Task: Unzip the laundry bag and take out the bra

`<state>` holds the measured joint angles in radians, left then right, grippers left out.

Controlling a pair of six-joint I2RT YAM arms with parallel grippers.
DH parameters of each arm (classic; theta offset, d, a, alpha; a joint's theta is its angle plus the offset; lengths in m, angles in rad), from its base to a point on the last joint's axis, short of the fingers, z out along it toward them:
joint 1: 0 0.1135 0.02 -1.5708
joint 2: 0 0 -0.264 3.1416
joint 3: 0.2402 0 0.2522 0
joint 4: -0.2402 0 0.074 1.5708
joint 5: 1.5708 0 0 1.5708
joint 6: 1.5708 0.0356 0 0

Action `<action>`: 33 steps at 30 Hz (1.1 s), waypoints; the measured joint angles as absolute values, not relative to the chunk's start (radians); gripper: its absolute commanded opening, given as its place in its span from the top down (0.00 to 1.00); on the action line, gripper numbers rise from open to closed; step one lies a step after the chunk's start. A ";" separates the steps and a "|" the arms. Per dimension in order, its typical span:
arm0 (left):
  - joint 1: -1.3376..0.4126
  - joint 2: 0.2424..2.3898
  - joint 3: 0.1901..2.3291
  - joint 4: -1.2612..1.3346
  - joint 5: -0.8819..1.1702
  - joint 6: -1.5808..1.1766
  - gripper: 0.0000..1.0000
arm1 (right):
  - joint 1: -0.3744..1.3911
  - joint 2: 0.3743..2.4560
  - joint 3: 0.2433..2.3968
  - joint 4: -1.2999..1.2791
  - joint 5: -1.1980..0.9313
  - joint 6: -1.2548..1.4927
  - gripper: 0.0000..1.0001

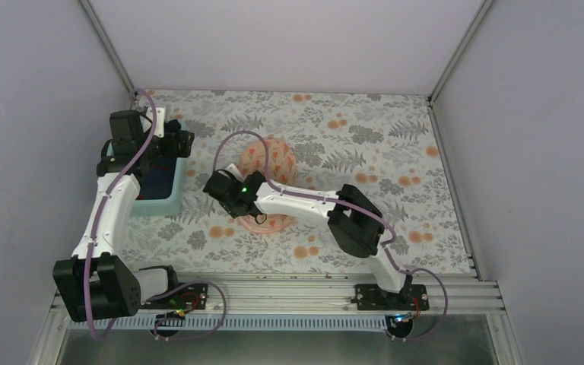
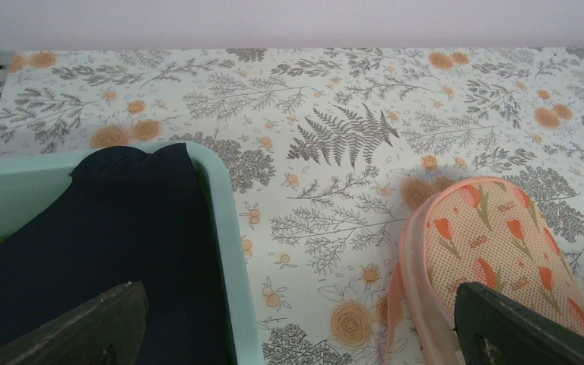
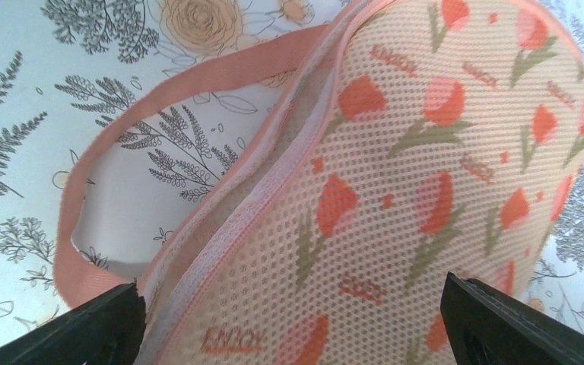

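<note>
The laundry bag point(image 1: 272, 161) lies flat on the floral table, a peach-pink mesh pouch printed with orange-red flowers. My right gripper point(image 1: 226, 196) hangs low over its left side. In the right wrist view the bag point(image 3: 426, 190) fills the frame. Its pale zipper seam point(image 3: 251, 205) and pink loop point(image 3: 106, 152) are to the left, and the right gripper point(image 3: 296, 331) is open and holds nothing. My left gripper point(image 1: 181, 144) is open over the teal bin's right rim, apart from the bag point(image 2: 494, 251). In its wrist view the left gripper point(image 2: 300, 334) is empty. The bra is hidden.
A teal plastic bin point(image 1: 160, 202) stands at the left with navy fabric point(image 2: 106, 228) in it; its rim point(image 2: 224, 228) lies a short gap from the bag's loop point(image 2: 391, 312). Grey walls and metal posts close in the table on three sides.
</note>
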<state>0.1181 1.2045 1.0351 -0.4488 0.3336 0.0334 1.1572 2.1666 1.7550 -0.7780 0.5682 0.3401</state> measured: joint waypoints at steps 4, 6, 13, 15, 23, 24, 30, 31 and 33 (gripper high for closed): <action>0.118 1.205 1.035 -0.448 0.337 0.034 0.00 | 1.157 2.128 1.748 -0.778 0.570 0.340 0.00; 0.118 1.205 1.035 -0.448 0.341 0.034 0.00 | 1.157 2.121 1.747 -0.778 0.571 0.340 0.01; 0.118 1.205 1.035 -0.448 0.350 0.037 0.00 | 1.157 2.120 1.718 -0.783 0.573 0.340 0.04; 0.118 1.205 1.035 -0.448 0.351 0.037 0.00 | 1.157 2.120 1.715 -0.786 0.572 0.339 0.08; 0.118 1.205 1.035 -0.446 0.360 0.039 0.00 | 1.157 2.145 1.715 -0.812 0.586 0.340 0.62; 0.118 1.205 1.035 -0.446 0.363 0.039 0.00 | 1.157 2.146 1.715 -0.815 0.590 0.337 0.70; 0.118 1.205 1.035 -0.445 0.379 0.041 0.00 | 1.157 2.148 1.715 -0.842 0.623 0.344 0.96; 0.118 1.204 1.035 -0.445 0.379 0.041 0.00 | 1.156 2.148 1.715 -0.846 0.627 0.345 0.96; 0.118 1.204 1.035 -0.445 0.383 0.041 0.00 | 1.156 2.148 1.715 -0.849 0.630 0.345 0.96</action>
<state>0.1181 1.2041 1.0348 -0.4446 0.3828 0.0414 1.1557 2.1479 1.7149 -0.8494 0.6304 0.3450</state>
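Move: The near stretch of the laundry bag's top flap edge lies about 3 cm left of the right hand and 2 cm below it, level fore and aft. The bag's middle is some 6 cm right, 4 cm ahead and 3 cm down, its strap about 6 cm left, 3 cm ahead and 4 cm down. From the left hand that edge lies roughly 9 cm back, 17 cm right and 17 cm lower. Right hand lifts 2 cm, then sinks back and drifts 3 cm right, fingers shutting on the flap's edge. ##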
